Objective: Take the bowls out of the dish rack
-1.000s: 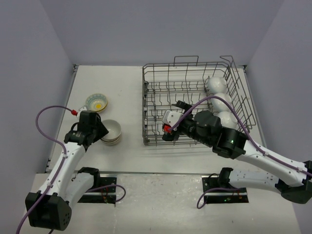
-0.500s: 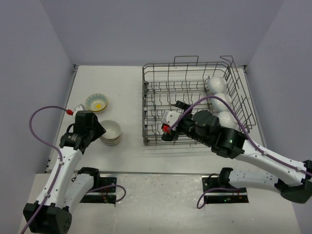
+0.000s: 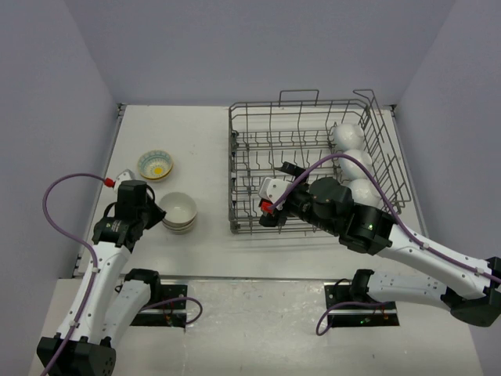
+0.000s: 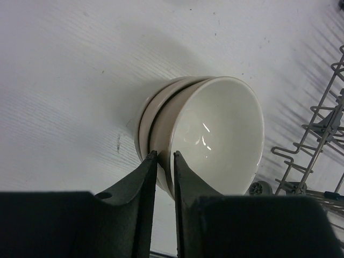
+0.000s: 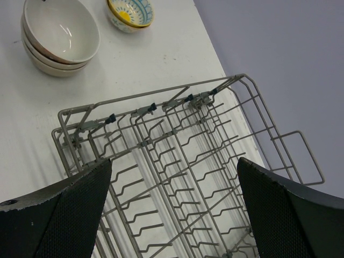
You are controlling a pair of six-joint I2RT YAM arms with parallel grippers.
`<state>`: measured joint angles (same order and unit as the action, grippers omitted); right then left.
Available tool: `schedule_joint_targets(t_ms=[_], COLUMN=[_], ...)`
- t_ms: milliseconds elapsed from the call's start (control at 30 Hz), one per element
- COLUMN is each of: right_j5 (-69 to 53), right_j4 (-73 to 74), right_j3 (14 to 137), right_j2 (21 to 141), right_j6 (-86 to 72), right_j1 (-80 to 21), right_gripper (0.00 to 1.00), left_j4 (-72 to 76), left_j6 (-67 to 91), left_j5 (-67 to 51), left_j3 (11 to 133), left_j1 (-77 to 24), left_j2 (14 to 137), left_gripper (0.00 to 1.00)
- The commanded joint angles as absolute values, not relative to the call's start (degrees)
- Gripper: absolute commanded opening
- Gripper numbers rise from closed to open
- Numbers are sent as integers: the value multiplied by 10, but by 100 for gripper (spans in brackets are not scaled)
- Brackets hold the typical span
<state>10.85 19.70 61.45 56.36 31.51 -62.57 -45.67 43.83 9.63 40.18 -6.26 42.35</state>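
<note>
Three cream bowls (image 3: 179, 211) sit stacked on the table left of the dish rack (image 3: 249, 149). The stack fills the left wrist view (image 4: 215, 134). My left gripper (image 3: 156, 205) is shut to a thin slit, with its tips (image 4: 165, 153) right at the stack's near side and the top bowl's rim between them. A teal-rimmed bowl with a yellow centre (image 3: 155, 164) stands behind the stack. Three white bowls (image 3: 354, 163) stand on edge along the rack's right side. My right gripper (image 3: 278, 184) hangs open and empty over the rack's front left tines (image 5: 177, 156).
The rack takes up the right half of the table, its handle loops standing above the rim. Grey walls close in the left, back and right. The right wrist view also shows the stacked bowls (image 5: 59, 35) and the teal-rimmed bowl (image 5: 130, 13).
My left arm has risen a little, and its fingers have come together. The right arm and all the bowls have stayed put.
</note>
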Motion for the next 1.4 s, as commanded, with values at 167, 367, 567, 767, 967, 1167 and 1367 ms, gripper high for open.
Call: schedule_joint_targets(t_ms=[167,367,567,767,967,1167,1367], right_j5=[105,104,139,177,304,294,251], right_j4=[181,180,180,181,182,251,299], right_j3=[620,623,638,672,658,643,622], right_j2=[571,572,590,603,564,540,521], right_j6=[305,300,270,118,2,-85,-135], right_j1=[-621,-617,-602,-506,-472,-355,-320], right_gripper=[99,99,99,99,99,99,99], left_j4=[-475,-502,-526,-519,-454,-368,-295], left_j6=[440,449,434,363,306,260,258], left_j5=[72,77,87,69,-46,-179,-254], left_j3=[409,417,461,551,599,599,599], left_j1=[-61,-61,-61,-61,-61,-62,-63], left_j2=[403,382,348,301,360,410,450], left_gripper=[17,33,73,100,100,100,100])
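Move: The left fingertips still straddle the left rim of the top white bowl on the stack; its middle lies about 5 cm right, 2 cm ahead and 2 cm below. From that hand the patterned bowls stand some 21 cm ahead and 6 cm left. The right hand's goal, the nearest white bowl in the rack, lies roughly 31 cm right, 11 cm ahead and 22 cm below; the middle and far bowls stand about 11 and 24 cm beyond it, nearly in line. Draw the left gripper back a couple of centimetres from the stacked bowl's rim and open it wide, letting go, then lift about 15 cm, fingertips tilting up, and swing right, turning clockwise. Meanwhile carry the open right gripper right and forward over the rack, about 20 cm in all and roughly level, towards the white bowls, wheeling clockwise some 55 degrees to point forward. ##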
